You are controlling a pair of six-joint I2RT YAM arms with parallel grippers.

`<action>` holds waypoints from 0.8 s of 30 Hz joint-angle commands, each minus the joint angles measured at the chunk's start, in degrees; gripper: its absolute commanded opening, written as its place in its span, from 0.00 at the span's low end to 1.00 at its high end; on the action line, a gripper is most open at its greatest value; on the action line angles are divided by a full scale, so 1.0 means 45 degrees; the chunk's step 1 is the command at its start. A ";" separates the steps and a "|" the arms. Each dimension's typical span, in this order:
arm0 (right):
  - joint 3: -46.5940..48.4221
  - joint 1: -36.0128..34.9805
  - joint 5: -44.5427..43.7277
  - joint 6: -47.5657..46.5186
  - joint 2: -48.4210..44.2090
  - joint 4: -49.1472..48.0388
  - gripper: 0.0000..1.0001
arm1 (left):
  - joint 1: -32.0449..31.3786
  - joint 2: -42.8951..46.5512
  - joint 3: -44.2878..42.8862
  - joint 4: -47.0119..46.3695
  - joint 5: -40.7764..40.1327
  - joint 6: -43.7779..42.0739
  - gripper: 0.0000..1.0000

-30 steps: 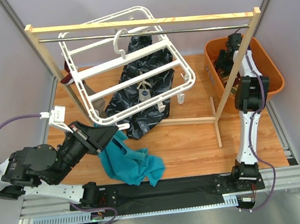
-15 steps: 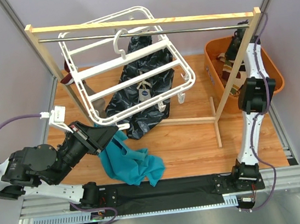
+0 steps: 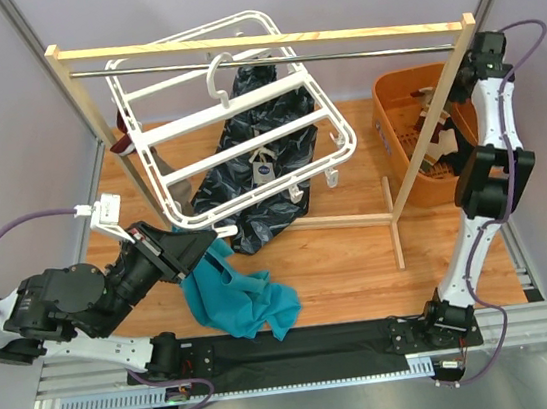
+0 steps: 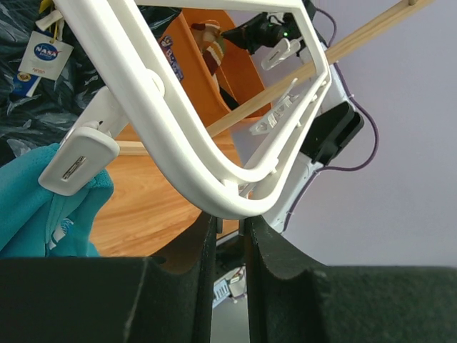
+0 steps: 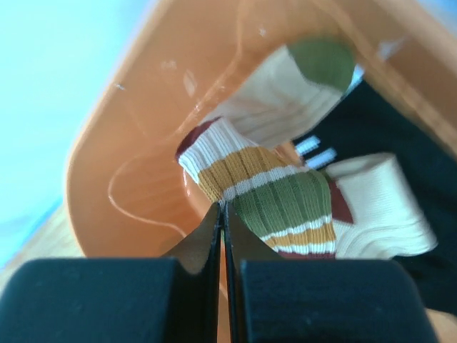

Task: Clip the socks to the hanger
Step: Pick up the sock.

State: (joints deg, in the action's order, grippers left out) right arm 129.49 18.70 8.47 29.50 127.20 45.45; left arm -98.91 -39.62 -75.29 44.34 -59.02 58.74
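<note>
The white hanger (image 3: 232,119) hangs tilted from the rack's rail. My left gripper (image 3: 195,237) is shut on its near rim, which sits between the fingertips in the left wrist view (image 4: 230,218). A teal cloth lies on the table below the hanger. My right gripper (image 3: 482,44) is raised above the orange basket (image 3: 390,134). Its jaws (image 5: 223,207) are shut on the cuff of a beige sock striped in mustard, green and white (image 5: 285,200). Other socks lie below it in the basket.
A wooden rack with a metal rail (image 3: 263,44) spans the back, and its right foot (image 3: 394,224) lies on the table. A dark glossy cloth (image 3: 260,181) lies under the hanger. A black sock (image 5: 400,121) and a beige one (image 5: 378,207) rest in the basket.
My right gripper has shut on the striped sock and risen out of the basket toward the rack's right post. The left arm and hanger have stayed still.
</note>
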 commanded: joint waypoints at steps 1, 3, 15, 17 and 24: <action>-0.1661 0.0180 0.1259 0.2445 -0.0725 -0.1673 0.00 | -0.0012 -0.0064 0.0207 0.0304 0.0148 0.0032 0.00; -0.2680 0.0181 0.1340 0.3459 -0.0844 -0.2363 0.00 | -0.0011 -0.0064 0.0226 0.0303 0.0167 0.0013 0.00; 0.0087 -0.0327 0.0267 0.1787 0.2532 -0.2154 0.22 | -0.0011 0.0229 0.0462 0.0206 0.0206 0.0131 0.00; 0.0461 -0.0405 0.0052 0.1318 0.2749 -0.1801 0.30 | -0.0012 0.0210 0.0441 0.0225 0.0226 0.0111 0.00; -0.0220 -0.0893 -0.1331 -0.0439 0.1814 -0.1331 0.57 | -0.0012 0.0210 0.0500 0.0206 0.0167 0.0111 0.00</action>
State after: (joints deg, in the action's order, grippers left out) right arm 128.62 15.73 7.14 33.52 139.39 38.87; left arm -98.89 -38.41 -73.76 43.79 -59.05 59.11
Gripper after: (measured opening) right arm 0.549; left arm 0.239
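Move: The right hand, fingers shut above the orange bin, already has the striped sock at its fingertips, its middle about 4 cm below them; the spot it goes down to on the bin's floor is roughly 4 cm ahead, 2 cm left and 15 cm below. Also about 15 cm below the hand, the green-toed sock lies some 4 cm right and 1 cm back, the black sock 9 cm right and 5 cm back. From the left hand, the striped sock is about 45 cm ahead, 55 cm right and 25 cm lower. The right hand takes the striped sock back down into the bin, sinking about 11 cm in all, at first almost straight down while the wrist rolls some 15 degrees, left side rising, then reaching forward to finish about 3.5 cm farther out and 2 cm to the left as most of that roll is undone. During the forward reach the fingers start to part, letting go of the sock and spreading to about half open, one on either side of its banded middle. ##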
